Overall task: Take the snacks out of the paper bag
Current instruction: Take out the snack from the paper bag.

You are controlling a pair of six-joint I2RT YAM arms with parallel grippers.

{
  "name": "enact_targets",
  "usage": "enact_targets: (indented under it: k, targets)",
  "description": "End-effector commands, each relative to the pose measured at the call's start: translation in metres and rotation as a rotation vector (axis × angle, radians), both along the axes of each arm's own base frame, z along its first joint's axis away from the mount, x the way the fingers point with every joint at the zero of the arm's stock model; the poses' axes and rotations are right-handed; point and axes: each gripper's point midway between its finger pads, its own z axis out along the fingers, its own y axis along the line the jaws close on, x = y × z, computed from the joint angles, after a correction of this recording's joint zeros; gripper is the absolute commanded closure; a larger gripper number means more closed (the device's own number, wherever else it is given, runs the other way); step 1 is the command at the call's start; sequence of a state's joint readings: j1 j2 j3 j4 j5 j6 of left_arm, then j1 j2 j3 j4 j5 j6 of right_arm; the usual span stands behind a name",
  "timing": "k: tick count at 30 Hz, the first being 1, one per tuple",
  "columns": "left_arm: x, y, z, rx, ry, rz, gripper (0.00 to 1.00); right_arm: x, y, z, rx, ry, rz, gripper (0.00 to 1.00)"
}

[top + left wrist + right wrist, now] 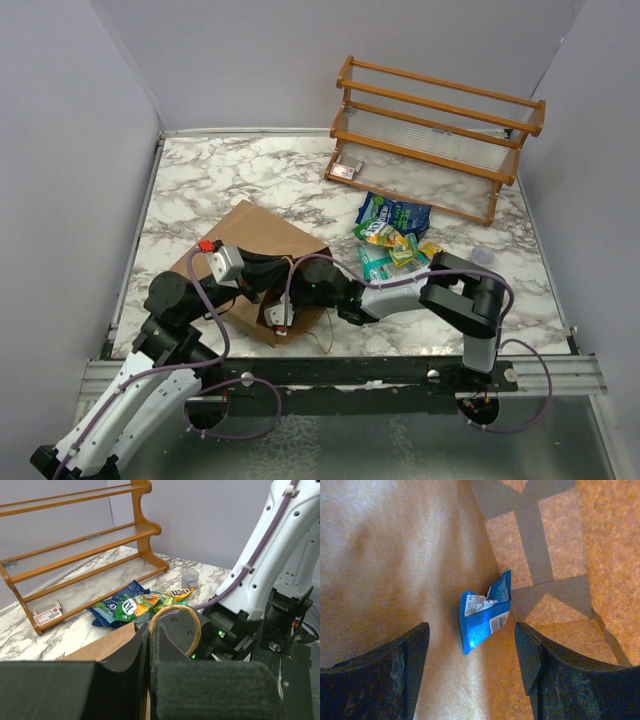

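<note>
The brown paper bag (250, 240) lies on its side on the marble table, mouth towards the right arm. My left gripper (270, 280) is shut on the bag's rim beside its twisted loop handle (197, 625); the left wrist view shows the jaws (149, 640) pressed together on the paper. My right arm (390, 295) reaches into the bag, so its gripper is hidden in the top view. Inside, my right gripper (471, 630) is open, with a blue foil snack (485, 615) lying on the bag's wall just ahead between the fingers, untouched. Several snacks (395, 235) lie in a pile outside (135, 605).
A wooden rack (440, 130) stands at the back right, with a small pale box (347, 170) at its foot. A small clear cup (483, 256) stands right of the pile. Grey walls close in the table on three sides.
</note>
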State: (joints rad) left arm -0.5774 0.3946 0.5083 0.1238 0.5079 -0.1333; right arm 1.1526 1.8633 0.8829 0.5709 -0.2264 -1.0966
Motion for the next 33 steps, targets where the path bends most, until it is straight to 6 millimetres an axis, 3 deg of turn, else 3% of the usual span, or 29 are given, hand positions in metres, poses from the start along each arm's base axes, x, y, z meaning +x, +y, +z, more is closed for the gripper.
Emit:
enact_targets:
  k: [1, 7, 13, 23, 27, 33]
  targets:
    - [-0.008, 0.002, 0.021, -0.02, -0.078, -0.019, 1.0, 0.023, 0.013, 0.013, 0.095, -0.041, -0.087, 0.31]
    - [-0.012, 0.003, 0.03, -0.035, -0.079, -0.029, 1.0, 0.027, 0.028, -0.007, 0.059, -0.041, -0.056, 0.31]
    - [-0.015, 0.003, 0.034, -0.052, -0.089, -0.038, 1.0, 0.038, 0.047, -0.015, 0.074, -0.021, -0.08, 0.31]
    - [-0.017, 0.0, 0.033, -0.052, -0.08, -0.06, 1.0, 0.083, 0.066, -0.021, 0.072, 0.005, -0.235, 0.36]
    - [-0.018, 0.004, 0.033, -0.051, -0.084, -0.042, 1.0, 0.099, 0.058, -0.022, 0.067, 0.02, -0.3, 0.46]
    - [-0.016, 0.011, 0.023, -0.035, -0.08, 0.002, 1.0, 0.111, 0.044, -0.012, 0.076, 0.025, -0.361, 0.77]
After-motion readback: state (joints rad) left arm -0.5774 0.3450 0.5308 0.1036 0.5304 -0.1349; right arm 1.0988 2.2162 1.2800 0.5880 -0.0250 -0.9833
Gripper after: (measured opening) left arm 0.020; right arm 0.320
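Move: The blue snack packet lies deep inside the paper bag, about 10 cm ahead of the open right gripper, 7 cm to its left and some 4 cm lower. The twine handle in the left fingers stands roughly 6 cm ahead of the right hand, 14 cm to its right and 22 cm above; the heap of snacks already out is about 20 cm ahead and 40 cm right. From the left hand the packet is about 4 cm ahead, 21 cm left and 26 cm below. The blue packet is reached by the right hand, which goes about 10 cm forward and some 6 cm left, deeper into the bag, sinking a couple of centimetres, mostly early. Its wrist turns some 15 degrees clockwise; near the end the jaws narrow around the packet to about half their gap while the hand eases slightly back right. The left fingers keep the twine handle, lifting it 1 to 2 cm. ##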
